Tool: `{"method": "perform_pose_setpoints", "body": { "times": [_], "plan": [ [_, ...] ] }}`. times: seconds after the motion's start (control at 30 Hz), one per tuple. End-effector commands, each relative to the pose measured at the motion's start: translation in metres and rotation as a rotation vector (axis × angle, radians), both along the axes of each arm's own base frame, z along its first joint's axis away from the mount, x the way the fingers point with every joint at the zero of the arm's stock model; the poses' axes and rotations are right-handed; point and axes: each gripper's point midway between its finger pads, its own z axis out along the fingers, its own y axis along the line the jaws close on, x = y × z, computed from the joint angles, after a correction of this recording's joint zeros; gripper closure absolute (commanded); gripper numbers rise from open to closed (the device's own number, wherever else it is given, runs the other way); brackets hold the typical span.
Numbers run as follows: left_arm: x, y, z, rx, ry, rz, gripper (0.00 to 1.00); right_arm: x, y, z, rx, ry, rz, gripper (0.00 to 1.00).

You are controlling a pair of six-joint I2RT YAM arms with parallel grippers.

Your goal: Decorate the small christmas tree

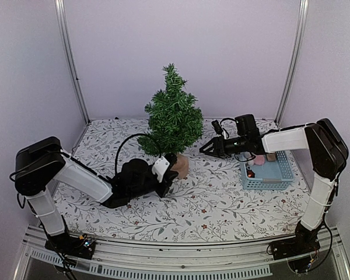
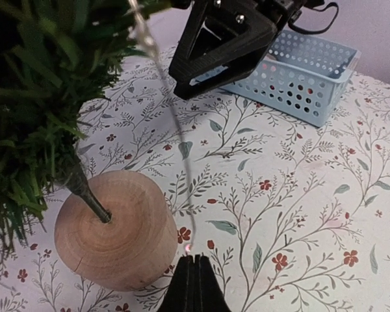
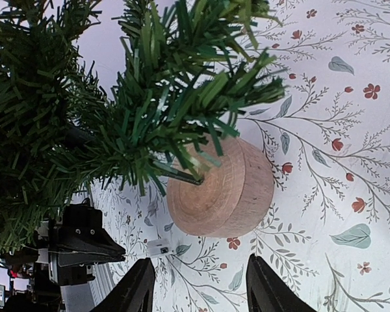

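Note:
The small christmas tree [image 1: 174,116] stands mid-table on its round wooden base [image 2: 114,234]. My left gripper [image 2: 195,260] sits low just in front of the base, jaws shut on the end of a thin light wire [image 2: 175,130]. The wire rises from the tips into the branches, and a tiny pink light glows at the tips. In the right wrist view a small white piece [image 3: 157,247] hangs on that wire. My right gripper [image 3: 201,289] hovers right of the tree, pointing at the base, open with nothing between its fingers.
A light blue perforated basket [image 1: 280,175] with a few small ornaments stands at the right, under the right forearm. The floral tablecloth [image 1: 221,204] covers the table. Pale walls and metal posts close in the back and sides.

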Motion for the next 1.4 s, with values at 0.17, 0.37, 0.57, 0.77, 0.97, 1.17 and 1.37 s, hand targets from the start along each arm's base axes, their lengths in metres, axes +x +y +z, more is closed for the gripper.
{"method": "perform_pose_setpoints", "body": {
  "times": [0.17, 0.37, 0.57, 0.77, 0.97, 1.17, 1.37],
  "plan": [
    [-0.003, 0.039, 0.049, 0.104, -0.025, 0.103, 1.00, 0.003, -0.002, 0.025, 0.029, -0.048, -0.007, 0.49],
    [-0.001, 0.057, 0.073, 0.219, -0.041, 0.149, 1.00, 0.004, 0.000, 0.026, 0.038, -0.051, 0.004, 0.49],
    [0.002, 0.069, 0.094, 0.307, -0.052, 0.181, 1.00, 0.005, 0.002, 0.027, 0.045, -0.056, 0.012, 0.49],
    [-0.003, 0.080, 0.112, 0.389, -0.064, 0.165, 1.00, 0.006, 0.002, 0.027, 0.048, -0.059, 0.012, 0.49],
    [0.000, 0.092, 0.123, 0.481, -0.107, 0.179, 1.00, 0.008, 0.002, 0.026, 0.057, -0.058, 0.014, 0.49],
    [0.014, 0.101, 0.132, 0.555, -0.179, 0.186, 1.00, 0.009, 0.003, 0.025, 0.062, -0.056, 0.013, 0.49],
    [0.019, 0.106, 0.145, 0.593, -0.238, 0.142, 1.00, 0.009, 0.001, 0.025, 0.058, -0.056, 0.005, 0.49]
  ]
}}
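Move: Just ahead of the left hand, which already pinches the light string, stands the christmas tree: its trunk about 7 cm forward, 1 cm to the left, the middle of its greenery some 10 cm higher. Its wooden base lies 6 cm forward and 1 cm left, some 7 cm below; the right gripper waits about 7 cm forward and 8 cm to the right, 2 cm higher. From the right hand, the tree is some 9 cm left, level forward, about 8 cm up. Climbing away from the wooden base with fingers shut on the light string, the left hand goes steeply up about 8 cm first, then swings more to the left while still rising, ending some 12 cm higher and 10 cm left, beside the tree's lower left branches. The wrist rolls about 30 degrees, its left side lifting, and turns slightly counter-clockwise. ##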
